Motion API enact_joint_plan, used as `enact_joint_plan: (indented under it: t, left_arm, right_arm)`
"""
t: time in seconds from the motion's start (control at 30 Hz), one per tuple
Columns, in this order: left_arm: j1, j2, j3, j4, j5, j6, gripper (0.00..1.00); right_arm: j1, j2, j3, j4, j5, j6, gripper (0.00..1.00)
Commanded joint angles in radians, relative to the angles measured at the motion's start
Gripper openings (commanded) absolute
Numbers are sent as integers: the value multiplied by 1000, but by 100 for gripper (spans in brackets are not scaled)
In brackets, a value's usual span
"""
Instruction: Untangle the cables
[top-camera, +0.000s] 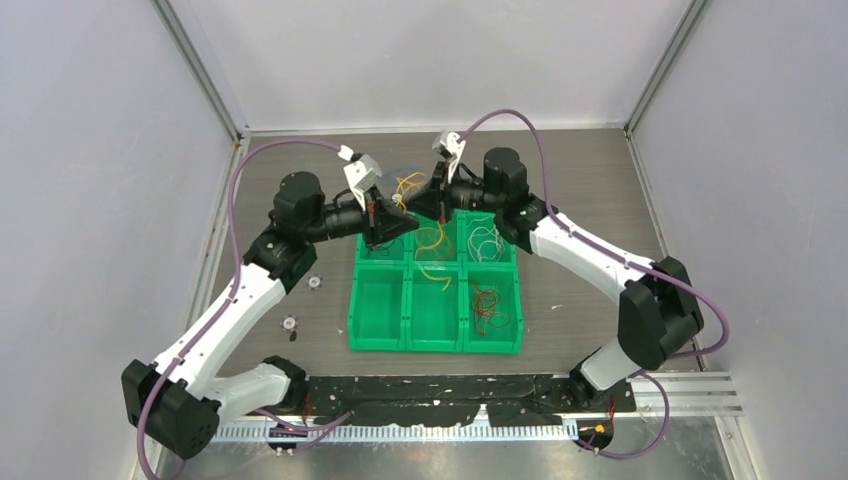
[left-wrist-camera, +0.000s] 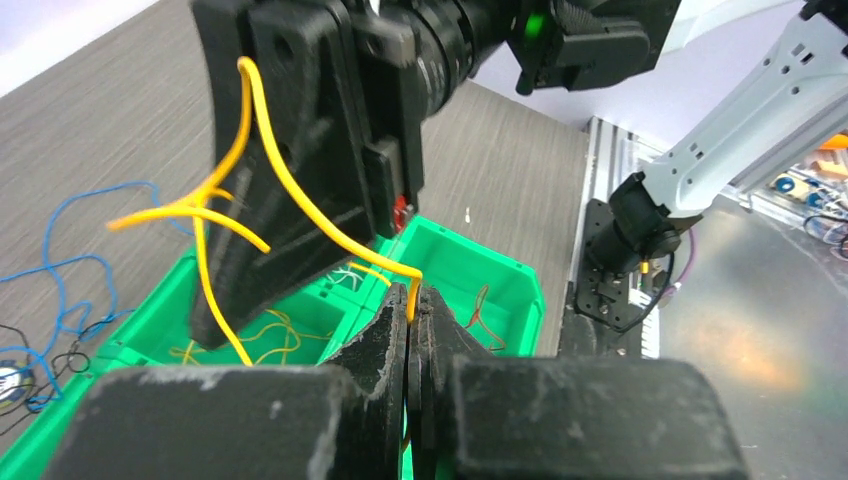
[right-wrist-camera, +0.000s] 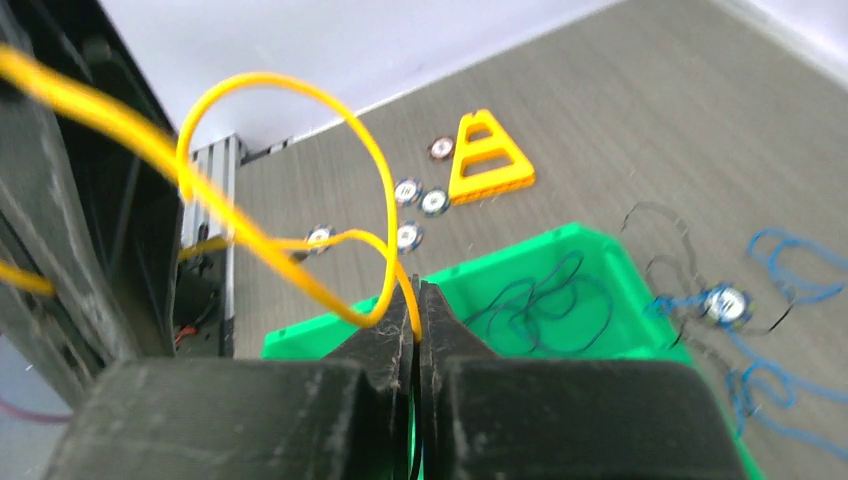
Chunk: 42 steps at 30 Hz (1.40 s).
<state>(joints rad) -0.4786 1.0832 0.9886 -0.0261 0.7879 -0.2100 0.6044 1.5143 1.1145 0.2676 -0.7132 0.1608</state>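
Note:
Both grippers meet above the back row of the green bin tray (top-camera: 436, 345). My left gripper (left-wrist-camera: 413, 300) is shut on a thin yellow cable (left-wrist-camera: 270, 160), which loops up across the black body of the right gripper (top-camera: 425, 205). My right gripper (right-wrist-camera: 417, 300) is shut on the same yellow tangle (right-wrist-camera: 300, 100), and the cable arches above its tips. In the top view the left gripper (top-camera: 392, 222) sits just left of the right one. More yellow cable (top-camera: 433, 245) lies in the middle compartment, white cable (top-camera: 487, 243) and red cable (top-camera: 488, 305) to its right.
Loose blue cables (right-wrist-camera: 790, 260) lie on the table behind the tray, also seen as blue cable (left-wrist-camera: 60, 290). A dark cable (right-wrist-camera: 540, 300) rests in a back compartment. An orange triangle (right-wrist-camera: 487, 155) and small white discs (right-wrist-camera: 420, 195) lie left of the tray.

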Motion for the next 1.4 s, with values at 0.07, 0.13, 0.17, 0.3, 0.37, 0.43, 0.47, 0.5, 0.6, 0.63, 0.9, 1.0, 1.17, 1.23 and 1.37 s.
enact_joint_plan:
  t: [0.07, 0.13, 0.17, 0.3, 0.37, 0.43, 0.47, 0.5, 0.6, 0.63, 0.9, 1.0, 1.17, 1.23, 1.37]
  left_arm:
    - [1, 51, 44, 19, -66, 124, 0]
    - [1, 92, 64, 43, -82, 134, 0]
    - [1, 119, 75, 56, -89, 136, 0]
    - [1, 225, 120, 95, -111, 128, 0]
    - [1, 283, 128, 100, -107, 128, 0]
    - [1, 325, 124, 96, -100, 136, 0]
    - [1, 341, 121, 87, -98, 140, 0]
    - [1, 357, 117, 72, -98, 146, 0]
    - [3, 388, 115, 1, -100, 165, 0]
    - [9, 393, 112, -9, -96, 160, 0]
    - [44, 486, 160, -10, -112, -13, 0]
    - [46, 544, 196, -70, -93, -62, 0]
    - [46, 607, 223, -137, -69, -102, 0]
    - [42, 634, 239, -169, -39, -111, 0]
    - [10, 696, 281, -208, 36, -154, 0]
  right_arm:
    - [-41, 109, 159, 112, 20, -40, 5]
    - [-70, 139, 176, 120, 20, -54, 5]
    - [-76, 158, 175, 130, 21, -57, 5]
    - [-107, 226, 165, 178, 19, -62, 5]
    - [-113, 266, 160, 218, 20, -63, 6]
    - [-116, 306, 154, 245, 29, -67, 10]
    - [-119, 329, 153, 248, 31, -69, 14]
    - [-121, 339, 155, 239, 26, -72, 17]
    - [-140, 358, 184, 119, -23, -43, 46]
    - [-145, 352, 183, 85, -39, -45, 50]
    - [-202, 190, 51, -154, -45, -154, 79]
    - [-209, 160, 50, -283, -51, -234, 87]
    - [-239, 87, 50, -449, -113, -269, 91]
    - [-265, 51, 53, -477, -157, -245, 91]
    - [-308, -3, 83, -491, -153, -224, 90]
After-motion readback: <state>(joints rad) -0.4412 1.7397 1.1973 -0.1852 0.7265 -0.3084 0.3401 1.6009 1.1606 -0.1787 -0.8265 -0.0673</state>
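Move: The yellow cable held between both hands goes to the tray's middle far compartment: about 13 cm ahead, 4 cm right and 25 cm below the left hand; some 8 cm ahead, 5 cm right and 22 cm below the right hand. The black cable lies about 12 cm left of that compartment's middle and the white cable 12 cm right of it, both level with it. Both carry the yellow cable forward-down; right releases, retreats rightward; left keeps hold, sinking 18 cm, tipping about 35 degrees. ##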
